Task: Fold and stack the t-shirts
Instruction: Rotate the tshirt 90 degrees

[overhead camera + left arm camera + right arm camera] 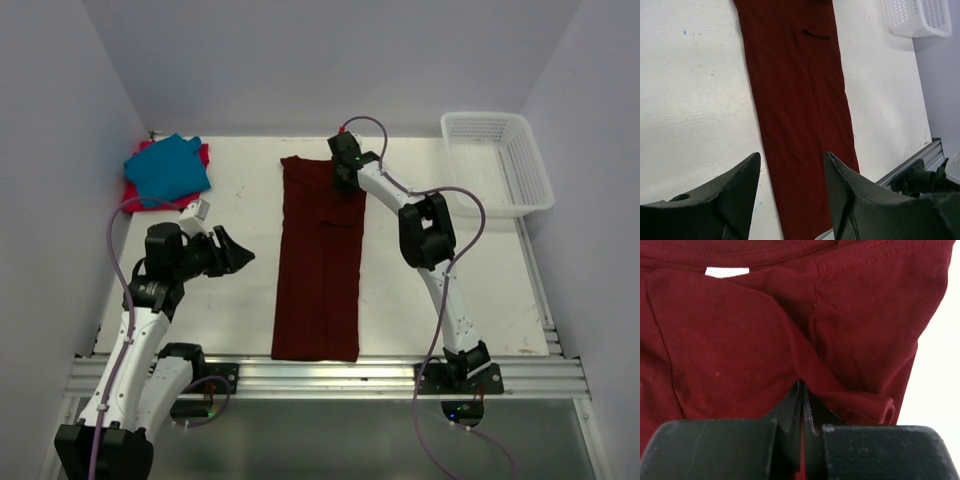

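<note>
The dark maroon t-shirt lies folded into a long narrow strip down the middle of the table. My right gripper is at the strip's far right corner, shut on a pinch of maroon cloth; in the right wrist view the gripper has the fabric bunched up around its tips. My left gripper hovers open to the left of the strip, holding nothing. The left wrist view shows that gripper over bare table beside the strip. A folded teal t-shirt rests on the red-pink t-shirt at the far left corner.
A white mesh basket stands at the far right corner, also seen from the left wrist as a basket. White walls close in the sides and back. A metal rail runs along the near edge.
</note>
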### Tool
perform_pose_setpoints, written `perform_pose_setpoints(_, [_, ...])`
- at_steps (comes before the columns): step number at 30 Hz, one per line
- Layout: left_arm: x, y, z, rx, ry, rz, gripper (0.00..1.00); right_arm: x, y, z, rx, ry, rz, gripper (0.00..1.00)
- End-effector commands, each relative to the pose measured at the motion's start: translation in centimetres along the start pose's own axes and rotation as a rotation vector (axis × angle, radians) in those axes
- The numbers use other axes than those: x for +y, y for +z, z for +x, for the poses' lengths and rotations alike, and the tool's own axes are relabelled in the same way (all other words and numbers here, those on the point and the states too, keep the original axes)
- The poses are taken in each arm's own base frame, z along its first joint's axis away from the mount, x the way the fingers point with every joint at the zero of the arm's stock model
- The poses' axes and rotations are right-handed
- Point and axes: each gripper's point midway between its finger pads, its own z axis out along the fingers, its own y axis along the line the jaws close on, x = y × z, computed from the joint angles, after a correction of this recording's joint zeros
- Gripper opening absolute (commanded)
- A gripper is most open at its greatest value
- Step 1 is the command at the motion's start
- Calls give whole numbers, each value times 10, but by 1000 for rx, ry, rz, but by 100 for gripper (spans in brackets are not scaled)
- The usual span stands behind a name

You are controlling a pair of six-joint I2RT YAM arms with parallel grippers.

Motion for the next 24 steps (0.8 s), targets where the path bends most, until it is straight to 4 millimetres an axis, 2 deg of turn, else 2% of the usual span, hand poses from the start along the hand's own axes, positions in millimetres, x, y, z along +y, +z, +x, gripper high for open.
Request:
perform_pose_setpoints(1, [-5, -1, -10, -30, 23, 11, 57, 3, -3, -26, -49, 2, -26, 0])
perform_pose_setpoints(5, [-4, -1, -9, -29, 19, 7, 57, -11, 0, -39, -93, 8, 22, 0])
perform_pose_setpoints(10, [-4, 0, -10, -34, 12, 6, 56, -16, -9, -51, -130, 2, 36, 0])
perform_pose_setpoints(13, [-4, 1, -11, -37, 7, 6, 56, -26, -11, -60, -153, 1, 81, 0])
perform_pose_setpoints(15, [-4, 2, -12, -41, 5, 8, 56, -29, -6, -67, -157, 3, 97, 0])
perform_pose_setpoints(19, [-4, 4, -13, -40, -7, 8, 55, -44, 0, -65, -148, -8, 159, 0])
perform_pose_setpoints(24, [-5, 5, -15, -44, -6, 14, 55, -60, -2, -68, -164, -33, 227, 0])
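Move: The right hand's shut fingertips are on the dark-red t-shirt. The shirt's far right shoulder corner lies about 8 cm ahead of them, 5 cm to the right and 2 cm lower. The collar label is some 8 cm ahead and 5 cm left, and the white basket's middle is roughly 6 cm ahead and 38 cm right. From the idle left hand that corner is about 38 cm ahead, 29 cm right and 16 cm below. The right hand's shut fingertips start against the cloth by the folded sleeve and come free. They go about 5 cm forward and as much to the right, towards the shirt's far right corner. The hand stays nearly level through the first half, then climbs to about 3 cm higher, with the fingertips tilting up slightly and the fingers still shut. ##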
